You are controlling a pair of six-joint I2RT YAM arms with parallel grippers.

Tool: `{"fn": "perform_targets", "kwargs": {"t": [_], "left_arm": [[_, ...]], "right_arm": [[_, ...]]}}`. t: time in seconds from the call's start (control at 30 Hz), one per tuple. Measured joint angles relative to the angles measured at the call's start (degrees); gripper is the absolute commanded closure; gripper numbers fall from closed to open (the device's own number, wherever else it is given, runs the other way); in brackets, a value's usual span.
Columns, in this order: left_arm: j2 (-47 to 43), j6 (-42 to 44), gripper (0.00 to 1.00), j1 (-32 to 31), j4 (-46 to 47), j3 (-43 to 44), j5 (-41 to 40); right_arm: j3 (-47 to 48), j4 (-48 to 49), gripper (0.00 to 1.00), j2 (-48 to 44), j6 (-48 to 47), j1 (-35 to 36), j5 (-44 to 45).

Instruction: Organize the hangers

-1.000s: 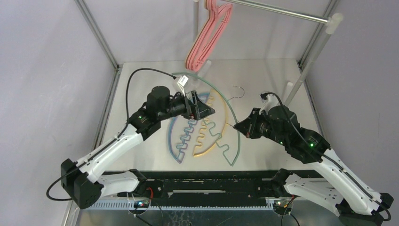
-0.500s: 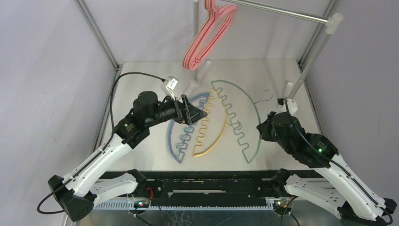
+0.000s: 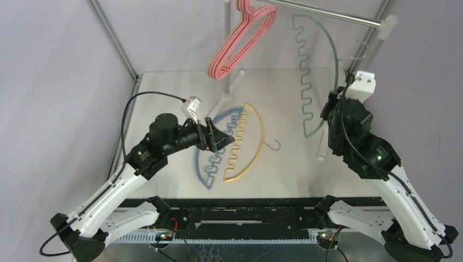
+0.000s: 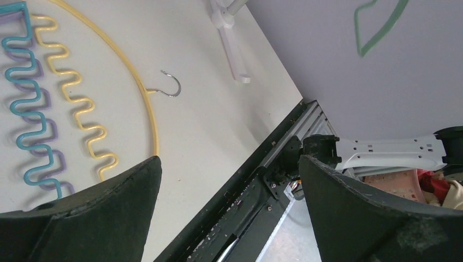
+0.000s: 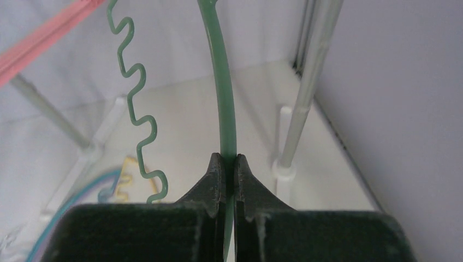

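My right gripper (image 3: 332,106) (image 5: 230,164) is shut on the arc of the green hanger (image 3: 334,52) (image 5: 221,82). It holds the hanger upright in the air at the back right, just under the grey rail (image 3: 327,15), wavy bar to the left. Several pink hangers (image 3: 240,41) (image 5: 43,38) hang on the rail's left part. The yellow hanger (image 3: 256,158) (image 4: 131,71) and blue hanger (image 3: 199,164) (image 4: 24,103) lie flat on the table, with a purple hanger (image 4: 59,158) under the blue. My left gripper (image 3: 221,136) (image 4: 229,161) hovers open over them, holding nothing.
The rail rests on grey poles, one at the right (image 3: 363,63) (image 5: 306,93) close beside the held hanger and one at the back (image 3: 227,33). White pole feet (image 4: 232,49) stand on the table. Grey walls close in on both sides.
My right arm has lifted the green hanger off the table and carried it up to the back right by the rail. My left gripper drew back a little to the left, still open.
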Motion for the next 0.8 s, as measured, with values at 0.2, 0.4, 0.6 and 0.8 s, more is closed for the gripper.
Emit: {"fn": "perform_targets", "kwargs": {"t": [0.2, 0.4, 0.6, 0.8], "left_arm": [[-2.1, 0.02, 0.01, 0.0, -1.53, -0.42, -0.55], [-4.13, 0.04, 0.01, 0.0, -2.64, -1.57, -1.95], [-4.87, 0.04, 0.01, 0.0, -3.96, -1.92, -3.04], [-5.09, 0.04, 0.0, 0.0, -4.66, -1.92, -3.69]], "right_arm": [[5.49, 10.03, 1.0, 6.58, -10.51, -5.68, 0.04], [7.93, 14.64, 1.0, 11.67, -16.59, -10.73, -2.6], [10.86, 15.54, 1.0, 14.36, -17.64, -17.29, -6.38], [12.09, 14.51, 1.0, 15.87, -16.39, -23.58, -11.34]]}}
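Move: Ahead of the right hand, which already pinches the green hanger by its rim, the right part of the rail lies about 14 cm forward, 8 cm right and 15 cm up. The right pole stands some 11 cm ahead and 14 cm right; the pink hangers hang roughly 22 cm ahead and 26 cm left, slightly higher. From the idle left hand, that part of the rail is about 22 cm ahead, 38 cm right, 25 cm up. Keeping its pinch on the green hanger's rim, the right hand carries it forward about 9 cm towards the right part of the rail, rising some 6 cm, mostly early on, and veering right about 6 cm, more so in the second half. The wrist turns about 10 degrees clockwise and rolls its left side down about as much. The empty left hand drifts some 2 cm left, fingers wide open. ##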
